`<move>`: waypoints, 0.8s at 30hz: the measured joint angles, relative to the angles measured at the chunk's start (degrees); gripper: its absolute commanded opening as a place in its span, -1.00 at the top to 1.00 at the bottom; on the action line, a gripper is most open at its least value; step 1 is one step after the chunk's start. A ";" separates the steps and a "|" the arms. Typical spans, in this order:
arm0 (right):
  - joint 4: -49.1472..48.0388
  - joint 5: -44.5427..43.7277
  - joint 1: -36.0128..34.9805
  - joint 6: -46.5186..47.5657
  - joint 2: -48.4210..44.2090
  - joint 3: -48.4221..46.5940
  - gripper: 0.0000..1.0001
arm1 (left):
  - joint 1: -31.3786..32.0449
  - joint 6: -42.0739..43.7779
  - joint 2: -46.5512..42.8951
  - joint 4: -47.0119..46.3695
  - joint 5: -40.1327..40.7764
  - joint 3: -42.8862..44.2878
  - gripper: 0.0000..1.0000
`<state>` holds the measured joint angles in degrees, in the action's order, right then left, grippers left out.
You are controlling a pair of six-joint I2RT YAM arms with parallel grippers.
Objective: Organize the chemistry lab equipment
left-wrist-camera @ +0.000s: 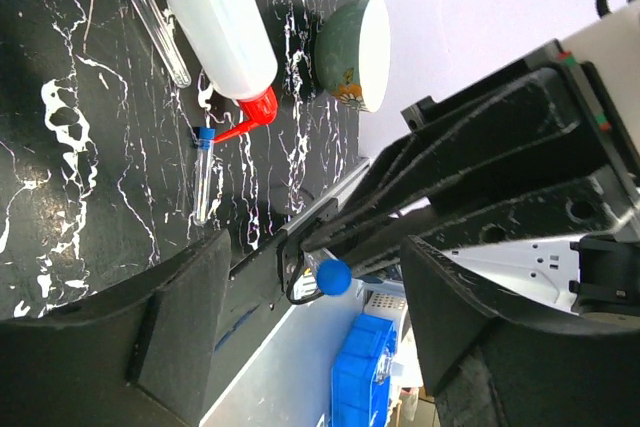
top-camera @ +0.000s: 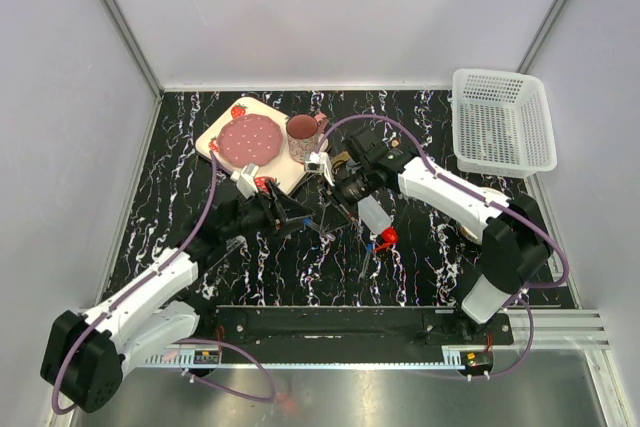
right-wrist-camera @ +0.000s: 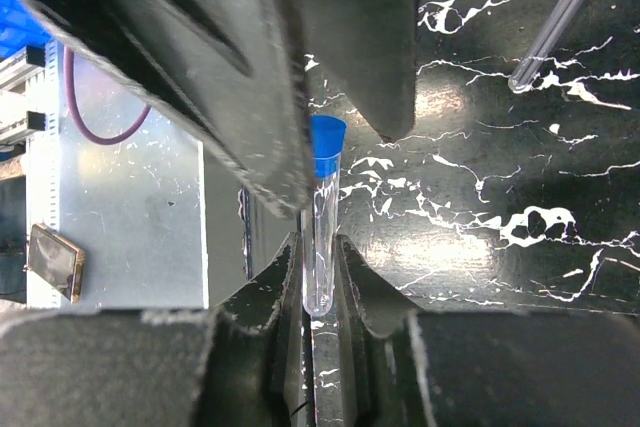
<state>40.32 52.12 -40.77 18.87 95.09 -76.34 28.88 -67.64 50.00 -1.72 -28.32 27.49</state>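
My right gripper (right-wrist-camera: 320,247) is shut on a clear blue-capped tube (right-wrist-camera: 322,217) and holds it off the black marbled table, cap pointing away. My left gripper (left-wrist-camera: 318,267) stands open around that tube's blue cap (left-wrist-camera: 334,274), which shows end-on between its jaws without touching either. From above, the left gripper (top-camera: 300,215) and right gripper (top-camera: 335,202) meet nose to nose at mid-table. A translucent red-capped squeeze bottle (left-wrist-camera: 220,32) lies on the table. Two more blue-capped tubes (left-wrist-camera: 155,22) (left-wrist-camera: 203,182) lie beside it.
A strawberry-print tray (top-camera: 262,107) with a pink plate (top-camera: 250,137) sits at the back, a mug (top-camera: 302,137) beside it. A white mesh basket (top-camera: 503,119) stands at the back right. A cream-lined bowl (left-wrist-camera: 355,52) rests near the bottle.
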 measured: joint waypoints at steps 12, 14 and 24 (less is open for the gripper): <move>0.13 1.49 0.00 1.86 -0.17 0.09 0.67 | 2.43 0.22 3.50 -0.74 0.17 0.66 0.08; 0.17 1.46 0.00 1.92 -0.17 0.09 0.67 | 2.73 0.42 3.50 -0.44 0.26 0.87 0.13; 1.36 1.09 0.00 1.99 -0.15 0.09 0.66 | 3.43 1.18 3.43 0.35 0.28 1.05 0.50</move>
<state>41.67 53.21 -40.77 20.86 94.94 -76.25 32.32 -66.46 53.43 -1.37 -28.03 28.53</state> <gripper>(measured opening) 0.204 0.315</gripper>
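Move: The left hand's open fingers are just short of the blue cap of the test tube held out by the right hand; the tube's middle is about 4 cm to the left hand's right, 2 cm back and 1 cm lower. About 17 cm below, another capped tube lies some 6 cm forward and 6 cm left of the left hand, and the squeeze bottle about 9 cm forward and 16 cm right. The held tube's middle is some 2 cm left of the right hand. The left hand eases about 2 cm to its right, down and slightly back, taking the blue cap deeper between its fingers, while these narrow steadily from about three-quarters open to a third, straddling the capped end. The right hand holds nearly still in mid-air and keeps its pinch on the tube's lower part, offering the cap end towards the left hand; the left wrist turns only some 5 degrees clockwise. ##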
